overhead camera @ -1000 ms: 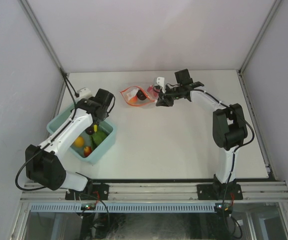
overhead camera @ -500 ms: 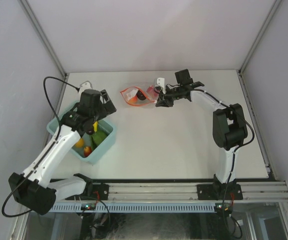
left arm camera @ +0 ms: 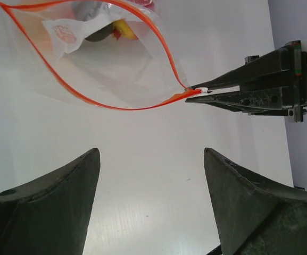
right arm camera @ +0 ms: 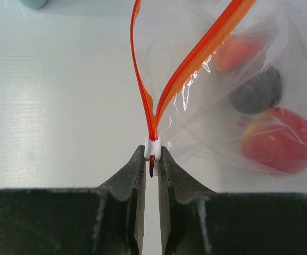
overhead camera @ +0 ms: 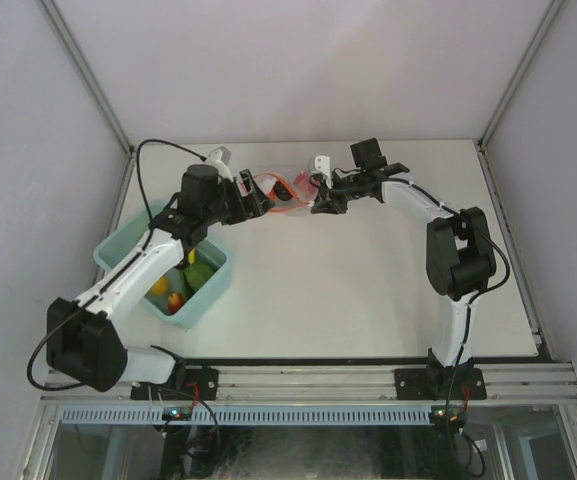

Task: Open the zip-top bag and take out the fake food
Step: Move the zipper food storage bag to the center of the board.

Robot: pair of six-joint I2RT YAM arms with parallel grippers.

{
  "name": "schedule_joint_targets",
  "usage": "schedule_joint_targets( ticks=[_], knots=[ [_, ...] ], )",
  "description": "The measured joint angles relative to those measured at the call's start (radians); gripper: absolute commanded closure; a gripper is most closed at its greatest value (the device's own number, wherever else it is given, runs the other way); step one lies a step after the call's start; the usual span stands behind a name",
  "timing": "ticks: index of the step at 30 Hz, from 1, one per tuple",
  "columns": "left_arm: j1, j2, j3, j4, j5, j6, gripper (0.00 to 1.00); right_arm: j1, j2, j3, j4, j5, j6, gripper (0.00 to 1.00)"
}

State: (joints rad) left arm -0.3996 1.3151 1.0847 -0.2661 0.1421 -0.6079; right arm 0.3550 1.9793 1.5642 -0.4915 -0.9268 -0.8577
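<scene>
The zip-top bag [overhead camera: 280,189] lies at the back middle of the table, its red-orange zip strip spread into an open mouth. My right gripper [right arm camera: 151,154] is shut on the bag's white slider [right arm camera: 152,150] at the right end of the strip. Inside the bag I see fake food: a red-orange fruit [right arm camera: 279,144], a dark piece [right arm camera: 259,94] and a yellow bit [left arm camera: 124,30]. My left gripper [left arm camera: 150,155] is open and empty. It hovers just short of the bag's mouth [left arm camera: 116,74], facing the right gripper's fingers [left arm camera: 233,98].
A light blue bin [overhead camera: 215,283] sits at the left under my left arm, holding a green piece [overhead camera: 199,276] and an orange-red fruit [overhead camera: 175,298]. White walls close in the table at the back and sides.
My left arm has swung from above the bin up and right to the bag's open mouth, and its jaws have narrowed slightly. The right gripper and the bag have stayed put.
</scene>
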Motion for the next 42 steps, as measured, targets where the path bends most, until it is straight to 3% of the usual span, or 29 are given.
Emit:
schedule_joint_targets(
  ticks=[4,11,20,30,37,42],
  knots=[
    [0.0,0.077,0.013,0.034,0.05,-0.001,0.27,0.0,0.0,0.0,0.0,-0.003,0.0,1.0],
    [0.0,0.137,0.02,0.072,0.063,-0.001,0.28,0.0,0.0,0.0,0.0,-0.004,0.0,1.0],
    [0.014,0.124,0.006,0.179,0.071,-0.002,0.29,0.0,-0.001,0.0,0.0,-0.023,-0.001,1.0],
    [0.048,-0.002,-0.045,0.276,0.082,0.018,0.3,0.0,-0.005,0.0,-0.003,-0.058,-0.023,1.0],
    [0.048,-0.03,-0.064,0.288,0.103,0.026,0.48,0.0,-0.009,0.0,-0.027,-0.081,-0.047,1.0],
    [0.048,0.004,-0.078,0.267,0.11,0.025,0.54,0.0,-0.016,0.0,-0.059,-0.112,-0.08,1.0]
  ],
)
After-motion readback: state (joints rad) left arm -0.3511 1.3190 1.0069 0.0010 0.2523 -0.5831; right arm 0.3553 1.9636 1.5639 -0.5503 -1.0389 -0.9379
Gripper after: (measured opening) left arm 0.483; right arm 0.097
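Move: The zip bag's open mouth lies about 6 cm ahead of the left hand, 3 cm to its right and 8 cm lower. The dark fake food inside is some 8 cm ahead, 3 cm right; the right gripper, shut on the mouth's corner, about 4 cm ahead and 10 cm right. The teal bin's middle is roughly 9 cm back and 23 cm left. From the right hand, the board's centre lies about 9 cm back and 1 cm left, a little lower. Dip the left gripper about 3 cm beside the bag's mouth, easing forward and right, then lift it some 8 cm with the fingers tipping up, and sink again about 3 cm while narrowing its open fingers to roughly half. Keep the right gripper pinched on the rim's corner and, late on, draw that corner back 2 cm and slightly up, turning a little counter-clockwise. ##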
